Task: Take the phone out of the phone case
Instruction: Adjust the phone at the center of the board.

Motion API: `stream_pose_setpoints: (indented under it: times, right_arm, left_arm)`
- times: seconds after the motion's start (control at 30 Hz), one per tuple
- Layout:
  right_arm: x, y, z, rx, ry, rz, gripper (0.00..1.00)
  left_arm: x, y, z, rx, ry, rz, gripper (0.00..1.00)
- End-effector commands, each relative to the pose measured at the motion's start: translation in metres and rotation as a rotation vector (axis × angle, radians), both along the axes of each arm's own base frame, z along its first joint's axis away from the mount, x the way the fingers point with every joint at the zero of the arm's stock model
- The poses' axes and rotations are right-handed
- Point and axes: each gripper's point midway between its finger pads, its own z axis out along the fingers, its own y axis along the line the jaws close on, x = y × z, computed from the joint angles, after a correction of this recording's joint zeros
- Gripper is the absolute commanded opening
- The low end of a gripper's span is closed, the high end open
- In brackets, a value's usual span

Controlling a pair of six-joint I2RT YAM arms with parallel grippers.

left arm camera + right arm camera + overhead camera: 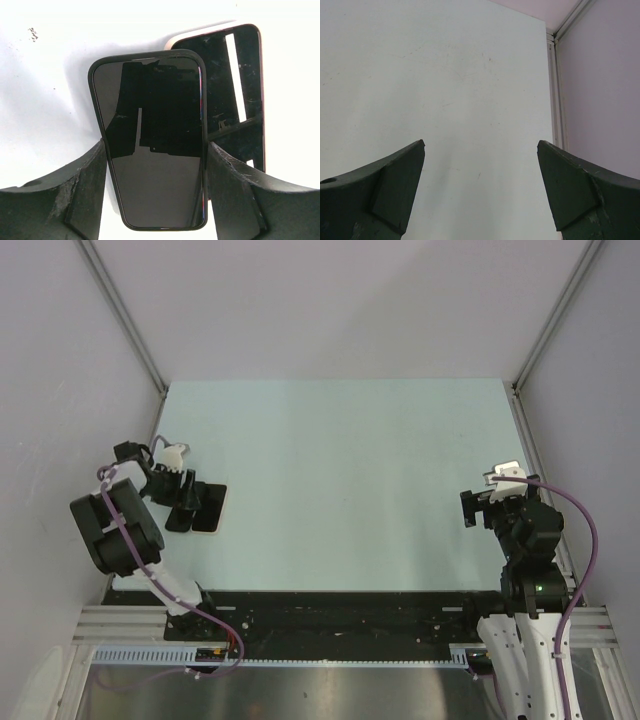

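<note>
Between my left gripper's (156,145) fingers is the phone (160,95), a glossy dark screen inside a black phone case (95,95). Both black fingers (87,185) press on the case's long edges, so the gripper is shut on it. The cased phone partly overlaps a second glossy black slab with a pale pink rim (240,90) to its right. From above, my left gripper (185,495) and these dark slabs (208,508) are at the table's left side. My right gripper (470,508) hovers at the right, open and holding nothing (481,145).
The pale green table (340,460) is enclosed by grey walls with metal corner posts (525,380). A metal rail (556,90) runs along the right edge close to my right gripper. The arm bases sit on the black strip (330,610) at the near edge.
</note>
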Motion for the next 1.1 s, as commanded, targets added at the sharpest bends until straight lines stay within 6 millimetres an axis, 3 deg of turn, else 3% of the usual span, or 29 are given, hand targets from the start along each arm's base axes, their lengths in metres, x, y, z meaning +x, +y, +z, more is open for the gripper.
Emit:
stream_pose_setpoints:
  times: [0.0,0.3,0.53,0.77,1.07]
  right_arm:
    - [0.002,0.000,0.007,-0.003,-0.027,-0.003,1.00]
    - [0.002,0.000,0.007,-0.002,-0.030,0.001,1.00]
    - [0.002,0.002,0.006,-0.002,-0.024,0.009,1.00]
    - [0.002,0.001,0.005,-0.004,-0.020,0.010,1.00]
    - [0.004,0.003,0.001,-0.005,-0.004,0.019,1.00]
  left_arm:
    - [0.011,-0.009,0.045,-0.011,-0.135,-0.021,0.03]
    - [0.012,-0.035,0.067,0.005,-0.182,-0.081,0.00]
    - [0.012,-0.089,0.074,0.001,-0.172,-0.169,0.01]
    - [0.029,-0.149,0.080,0.022,-0.139,-0.248,0.06]
    - [0.050,-0.209,0.058,0.080,-0.053,-0.293,0.09]
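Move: The black-rimmed phone is already pinched by its sides in the left gripper. The board's center, where it is to go, lies roughly 40 cm to this hand's right, about 12 cm ahead and 2 cm below. The pale-edged phone lies close by, about 6 cm to the right, level with the hand and about 2 cm lower. From the idle right hand the board's center is some 32 cm to its left, 20 cm ahead and 24 cm below. Keep the left gripper's pinch on the black-rimmed phone and lift it straight up about 5 cm. Then sweep it right, some 19 cm, over the pale-edged phone towards the board's center, easing a little forward near the end. Turn the hand about 20 degrees clockwise on the way. ##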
